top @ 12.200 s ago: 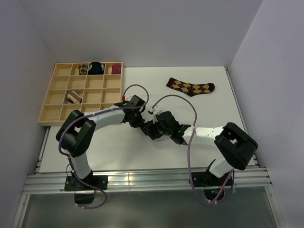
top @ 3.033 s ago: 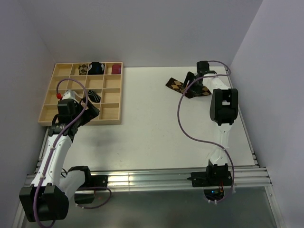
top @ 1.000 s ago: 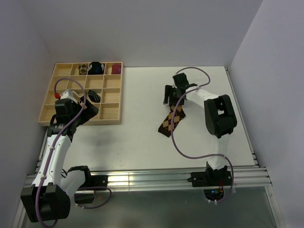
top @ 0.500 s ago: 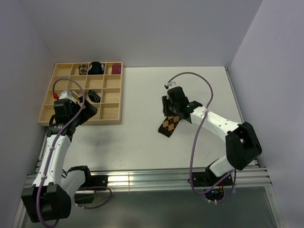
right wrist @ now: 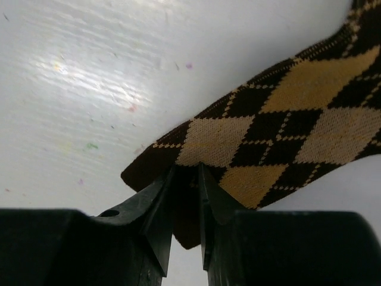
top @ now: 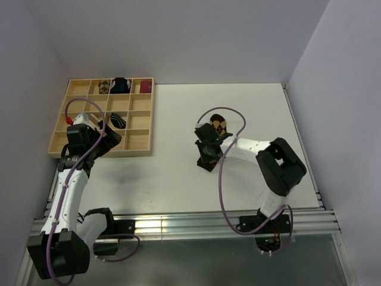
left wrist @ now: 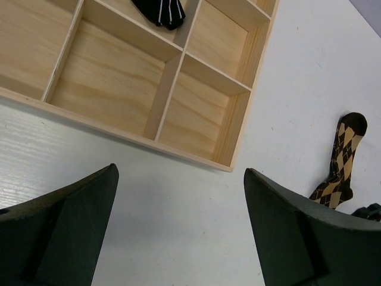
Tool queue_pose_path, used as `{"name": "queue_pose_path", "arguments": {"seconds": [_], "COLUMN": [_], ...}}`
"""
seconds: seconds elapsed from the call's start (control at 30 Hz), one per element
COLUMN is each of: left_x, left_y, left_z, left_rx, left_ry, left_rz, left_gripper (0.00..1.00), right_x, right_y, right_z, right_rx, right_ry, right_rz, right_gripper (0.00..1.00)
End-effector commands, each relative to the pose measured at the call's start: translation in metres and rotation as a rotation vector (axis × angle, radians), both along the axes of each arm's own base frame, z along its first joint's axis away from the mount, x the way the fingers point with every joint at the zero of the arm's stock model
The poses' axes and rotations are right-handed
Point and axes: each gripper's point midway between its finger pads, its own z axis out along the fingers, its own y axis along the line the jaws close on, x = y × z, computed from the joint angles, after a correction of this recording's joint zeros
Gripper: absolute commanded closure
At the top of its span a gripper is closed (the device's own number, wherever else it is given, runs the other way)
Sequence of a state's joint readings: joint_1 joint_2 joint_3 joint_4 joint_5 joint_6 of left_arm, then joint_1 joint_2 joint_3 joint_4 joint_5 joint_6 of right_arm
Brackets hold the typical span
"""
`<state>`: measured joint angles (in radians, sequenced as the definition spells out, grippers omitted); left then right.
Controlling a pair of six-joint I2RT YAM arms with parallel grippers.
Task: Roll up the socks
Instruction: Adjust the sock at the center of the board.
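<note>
The brown-and-tan argyle sock (top: 219, 127) lies on the white table right of centre, its middle hidden under my right arm. My right gripper (top: 205, 152) is low over the sock's near end. In the right wrist view, the right gripper (right wrist: 186, 171) is shut on the dark edge of the argyle sock (right wrist: 286, 119). The short black sock with thin white stripes (top: 117, 121) sits in a compartment of the wooden tray (top: 140, 113). My left gripper (top: 109, 136) hovers open and empty by the tray's near right corner. The left wrist view shows the left gripper (left wrist: 180, 171), the black sock (left wrist: 161, 9) and the argyle sock (left wrist: 340, 161).
The tray's back row holds a small argyle bundle (top: 104, 87), a black-and-blue bundle (top: 122, 84) and a maroon bundle (top: 146, 87). Walls close off the table (top: 166, 179) at the back and on the right. The right arm's cable (top: 221, 179) loops over the table.
My right gripper moved toward the near left, down to the sock's near end, and its jaws closed on the fabric. The sock came with it. The left arm rose, moved over to the tray and opened its gripper.
</note>
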<state>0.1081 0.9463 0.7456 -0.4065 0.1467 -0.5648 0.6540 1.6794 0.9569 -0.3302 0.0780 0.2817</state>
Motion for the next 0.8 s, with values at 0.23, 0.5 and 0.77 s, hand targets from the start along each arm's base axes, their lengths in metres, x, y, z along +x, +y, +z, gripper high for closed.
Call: {"name": "queue_pose_path", "arguments": {"seconds": [0.23, 0.5, 0.77], "left_x": [0.004, 0.005, 0.005], "left_y": [-0.001, -0.001, -0.001], "left_z": [0.009, 0.009, 0.008], "left_rx": [-0.005, -0.008, -0.019], "left_ry": [-0.048, -0.047, -0.046], "left_rz": [-0.011, -0.013, -0.013], "left_gripper": [0.08, 0.08, 0.08], "right_x": [0.018, 0.011, -0.023], "right_y": [0.076, 0.078, 0.068], "right_z": [0.019, 0.056, 0.041], "right_rx": [0.078, 0.039, -0.095], "right_ry": [0.002, -0.126, -0.099], "right_rz": [0.061, 0.138, 0.283], "right_gripper": [0.7, 0.47, 0.42]}}
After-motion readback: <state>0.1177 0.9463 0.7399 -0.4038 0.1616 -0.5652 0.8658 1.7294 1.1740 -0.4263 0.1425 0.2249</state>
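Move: The argyle sock's cuff lies right at the nearly shut right fingertips, its middle about 1 cm back, 1 cm left and 1 cm below the hand point. The sock's toe is some 15 cm ahead and 4 cm right, also about 1 cm below. The wooden tray's middle stands roughly 16 cm ahead and 36 cm left, level in height. From the left hand the cuff is about 30 cm right, 2 cm back and 15 cm below. The sock's cuff is dragged to the left by the tips of the right fingers bearing down on it, the hand sweeping about 8 cm left along the board, at first slightly forward. The hand then stops going left, rises some 4 cm off the sock while easing back, opens the fingers to a little over half and turns counter-clockwise about 15 degrees. ##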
